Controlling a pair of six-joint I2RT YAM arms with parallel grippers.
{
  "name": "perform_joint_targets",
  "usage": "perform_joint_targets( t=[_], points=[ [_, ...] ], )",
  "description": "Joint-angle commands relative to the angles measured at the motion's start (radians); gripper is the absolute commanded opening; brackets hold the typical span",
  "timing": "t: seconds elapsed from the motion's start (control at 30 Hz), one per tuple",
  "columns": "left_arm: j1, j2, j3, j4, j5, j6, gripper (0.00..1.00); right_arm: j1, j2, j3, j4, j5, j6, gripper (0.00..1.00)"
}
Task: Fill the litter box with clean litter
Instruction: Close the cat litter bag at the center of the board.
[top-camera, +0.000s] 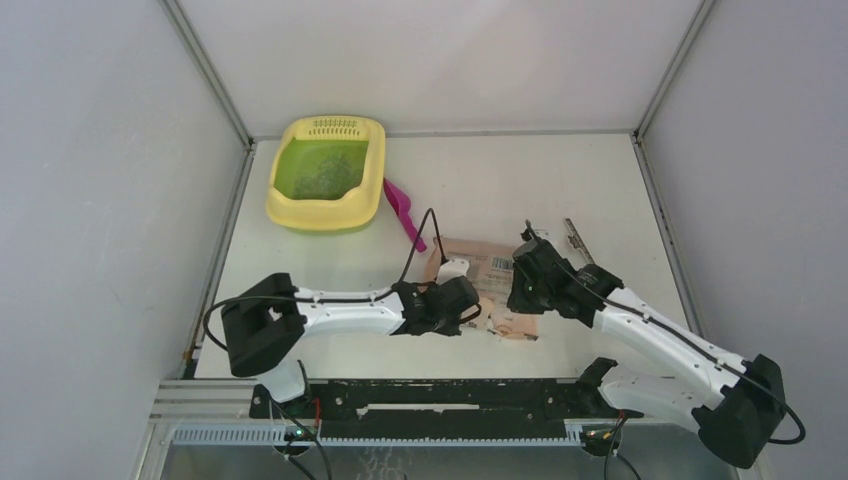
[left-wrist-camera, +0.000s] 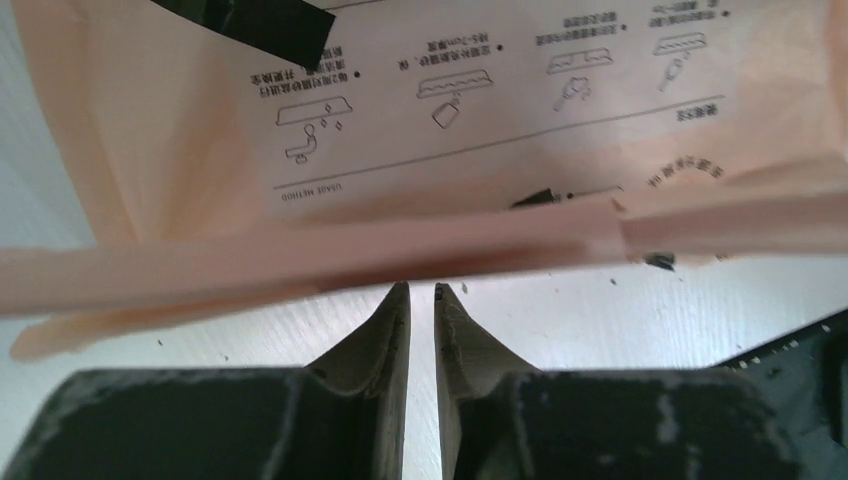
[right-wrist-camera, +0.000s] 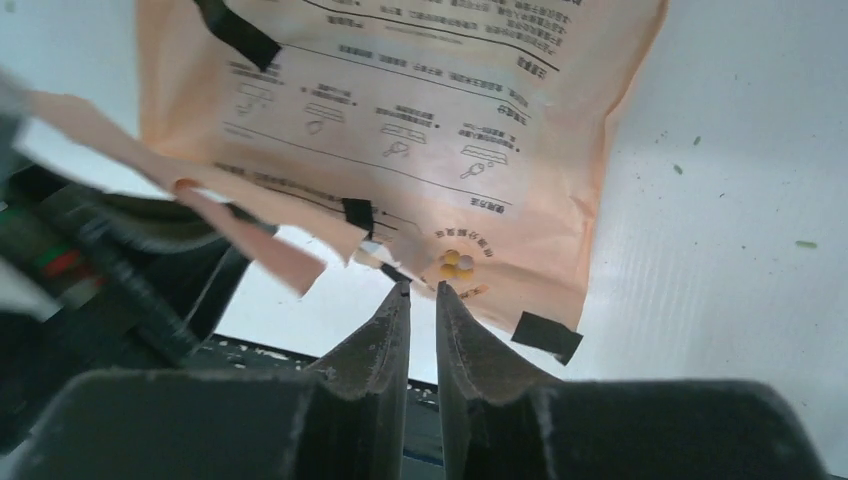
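Observation:
The pale yellow litter box (top-camera: 300, 212) sits at the table's far left, with clean litter (top-camera: 325, 175) speckling its green floor. A peach printed bag (top-camera: 490, 268) lies between my two grippers. My left gripper (top-camera: 476, 312) meets the bag's left edge. In the left wrist view its jaws (left-wrist-camera: 422, 288) stand a narrow slit apart, tips right at a peach edge strip of the bag (left-wrist-camera: 300, 255). My right gripper (top-camera: 513, 298) is at the bag's right side. Its jaws (right-wrist-camera: 420, 287) are also a slit apart, tips at the lower rim of the bag (right-wrist-camera: 420, 130). The left one grips the bag; no grip shows on the right.
A magenta scoop (top-camera: 402, 208) lies just right of the litter box. A thin grey metal piece (top-camera: 577, 240) rests behind the right arm. Stray granules (right-wrist-camera: 680, 168) dot the white table. Grey walls enclose left, right and back. The left gripper body (right-wrist-camera: 110, 250) crowds the right wrist view.

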Motion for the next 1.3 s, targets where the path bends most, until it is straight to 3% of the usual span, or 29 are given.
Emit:
perform_joint_targets(
  t=[0.0, 0.3, 0.67, 0.77, 1.1, 1.27],
  points=[
    [0.037, 0.043, 0.079, 0.045, 0.009, 0.032, 0.18, 0.055, -0.043, 0.029, -0.080, 0.012, 0.022, 0.21],
    [0.096, 0.040, 0.078, 0.076, 0.043, 0.053, 0.18, 0.235, 0.006, 0.015, -0.050, 0.024, 0.126, 0.20],
    [0.165, 0.117, 0.079, 0.133, 0.081, 0.069, 0.18, 0.268, 0.157, -0.059, 0.071, 0.010, 0.156, 0.19],
    [0.182, 0.127, 0.059, 0.149, 0.086, 0.069, 0.17, 0.228, 0.196, -0.091, 0.103, 0.003, 0.141, 0.20],
    [0.221, 0.163, 0.023, 0.198, 0.094, 0.072, 0.17, -0.100, 0.208, -0.142, 0.195, -0.147, -0.017, 0.19],
    [0.240, 0.190, 0.032, 0.214, 0.101, 0.076, 0.17, -0.169, 0.241, -0.141, 0.219, -0.174, -0.058, 0.19]
  ],
)
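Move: Just ahead of the left fingertips, within about 2 cm and slightly higher, stands the bag's raised mouth flap; the body of the bag is centred some 9 cm ahead of that hand, 4 cm to its right and 3 cm lower. The scoop lies about 27 cm ahead and 11 cm left, 4 cm lower. From the right hand, the bag's taped near right corner is about 4 cm back, 3 cm right and 9 cm below. Sweeping forward about 7 cm while sinking 2 cm, the left hand pushes the mouth flap over onto the bag with nearly shut fingers. Meanwhile the right arcs back and left over the bag's near edge, drops some 8 cm as its fingers tilt more upright by about 15 degrees, then cuts forward and right against the edge beside the taped corner, fingers staying almost closed. ##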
